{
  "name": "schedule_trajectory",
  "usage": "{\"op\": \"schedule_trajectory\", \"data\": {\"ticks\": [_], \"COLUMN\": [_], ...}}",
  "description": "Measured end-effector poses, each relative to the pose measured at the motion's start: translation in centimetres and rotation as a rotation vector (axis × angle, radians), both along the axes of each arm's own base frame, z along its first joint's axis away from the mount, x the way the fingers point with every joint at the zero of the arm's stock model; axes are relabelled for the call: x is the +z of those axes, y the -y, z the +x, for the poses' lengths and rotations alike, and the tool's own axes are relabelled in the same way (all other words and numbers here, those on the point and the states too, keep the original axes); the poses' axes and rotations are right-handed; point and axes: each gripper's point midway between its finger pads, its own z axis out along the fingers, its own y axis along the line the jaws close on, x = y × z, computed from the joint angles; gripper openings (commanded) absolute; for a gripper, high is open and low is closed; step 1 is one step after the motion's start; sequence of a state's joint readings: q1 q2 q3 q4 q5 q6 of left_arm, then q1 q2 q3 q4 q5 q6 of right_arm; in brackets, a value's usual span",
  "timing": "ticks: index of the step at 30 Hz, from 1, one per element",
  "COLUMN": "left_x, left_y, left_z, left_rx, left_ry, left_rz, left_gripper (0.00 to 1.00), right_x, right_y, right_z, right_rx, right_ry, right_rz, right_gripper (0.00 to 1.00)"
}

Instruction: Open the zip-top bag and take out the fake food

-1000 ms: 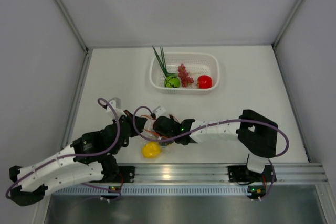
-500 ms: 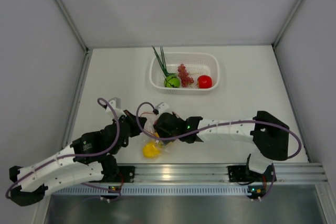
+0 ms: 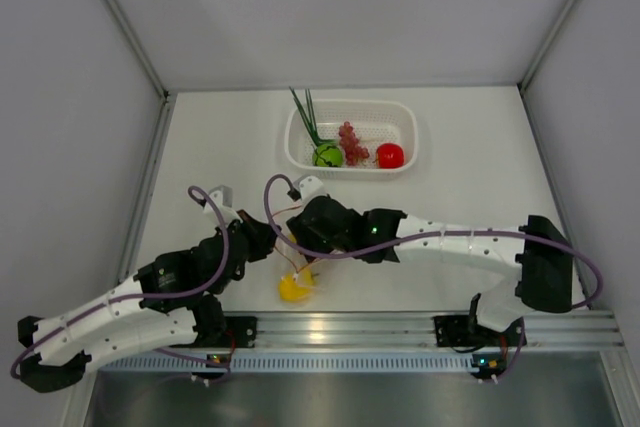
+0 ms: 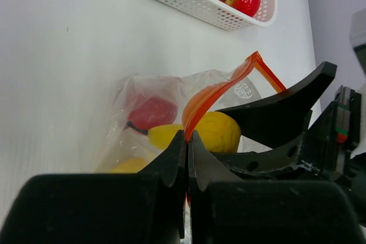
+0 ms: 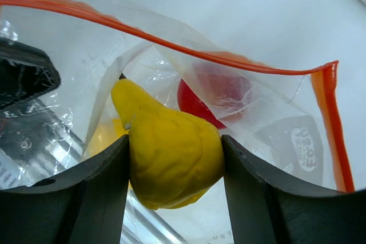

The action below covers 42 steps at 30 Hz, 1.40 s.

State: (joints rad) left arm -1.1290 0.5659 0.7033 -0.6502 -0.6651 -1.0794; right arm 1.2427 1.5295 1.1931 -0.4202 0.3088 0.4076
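The zip-top bag (image 5: 274, 118) lies crinkled on the white table, its mouth open. My left gripper (image 4: 187, 135) is shut on its orange-red zip strip (image 4: 211, 98), holding that edge up. My right gripper (image 5: 174, 141) reaches into the mouth and is shut on a yellow pear-shaped piece of fake food (image 5: 174, 161). Behind it in the bag lies a red round fruit (image 5: 214, 98). A second yellow piece (image 3: 295, 288) sits low in the bag near the table's front edge. From above, both grippers meet over the bag (image 3: 290, 259).
A white perforated basket (image 3: 405, 117) stands at the back centre, holding a green ball (image 3: 328, 155), purplish grapes (image 3: 350, 142), a red fruit (image 3: 390, 155) and green stalks (image 3: 305, 112). The metal rail (image 3: 400, 332) runs along the near edge.
My right gripper has risen and narrowed onto the yellow fruit. The bag's low end has shifted a little. The left gripper has kept its hold.
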Motion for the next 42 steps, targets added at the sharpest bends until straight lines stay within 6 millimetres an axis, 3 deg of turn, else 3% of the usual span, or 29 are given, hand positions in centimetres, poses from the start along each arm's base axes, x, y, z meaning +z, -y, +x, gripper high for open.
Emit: {"op": "schedule_trajectory", "data": {"ticks": [9, 15, 24, 29, 32, 35, 38, 42], "left_x": [-0.8, -0.8, -0.2, -0.1, -0.1, 0.0, 0.0, 0.0], "left_y": [0.6, 0.6, -0.1, -0.2, -0.2, -0.2, -0.2, -0.4], "left_z": [0.0, 0.0, 0.3, 0.3, 0.3, 0.3, 0.3, 0.5], "left_rx": [-0.03, -0.03, -0.003, 0.002, 0.002, 0.002, 0.006, 0.015], "left_ry": [-0.014, -0.011, 0.013, 0.017, 0.017, 0.018, 0.02, 0.024], "left_rz": [0.049, 0.057, 0.041, 0.039, 0.039, 0.037, 0.039, 0.042], "left_gripper": [0.0, 0.0, 0.0, 0.0, 0.0, 0.0, 0.0, 0.0], "right_x": [3.6, 6.9, 12.5, 14.9, 15.9, 16.0, 14.8, 11.3], "right_y": [-0.1, 1.0, 4.6, 7.7, 10.4, 15.0, 18.9, 20.6], "right_z": [0.6, 0.4, -0.3, 0.7, 3.4, 8.7, 13.3, 18.2], "right_rx": [0.029, 0.048, 0.034, -0.038, -0.139, -0.331, -0.486, -0.579], "right_ry": [0.064, 0.104, 0.164, 0.214, 0.241, 0.261, 0.256, 0.201], "right_rz": [0.003, 0.042, 0.121, 0.143, 0.154, 0.137, 0.093, 0.022], "right_gripper": [0.33, 0.32, 0.31, 0.31, 0.3, 0.31, 0.31, 0.31]}}
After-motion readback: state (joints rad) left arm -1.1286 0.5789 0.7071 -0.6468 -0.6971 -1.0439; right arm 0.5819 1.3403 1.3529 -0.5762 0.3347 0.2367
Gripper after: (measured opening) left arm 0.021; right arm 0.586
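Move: The right hand already grips the yellow pepper at the bag's mouth; the basket's middle lies about 23 cm ahead, 13 cm right and 10 cm below. In the basket, the red apple is some 18 cm ahead and 23 cm right of the hand, the grapes about 21 cm ahead and 13 cm right. From the left hand, still pinching the bag's rim, the basket is about 23 cm ahead, 19 cm right and 14 cm below. The right hand lifts the held yellow pepper some 15 cm, then swings right and forward to the basket. ##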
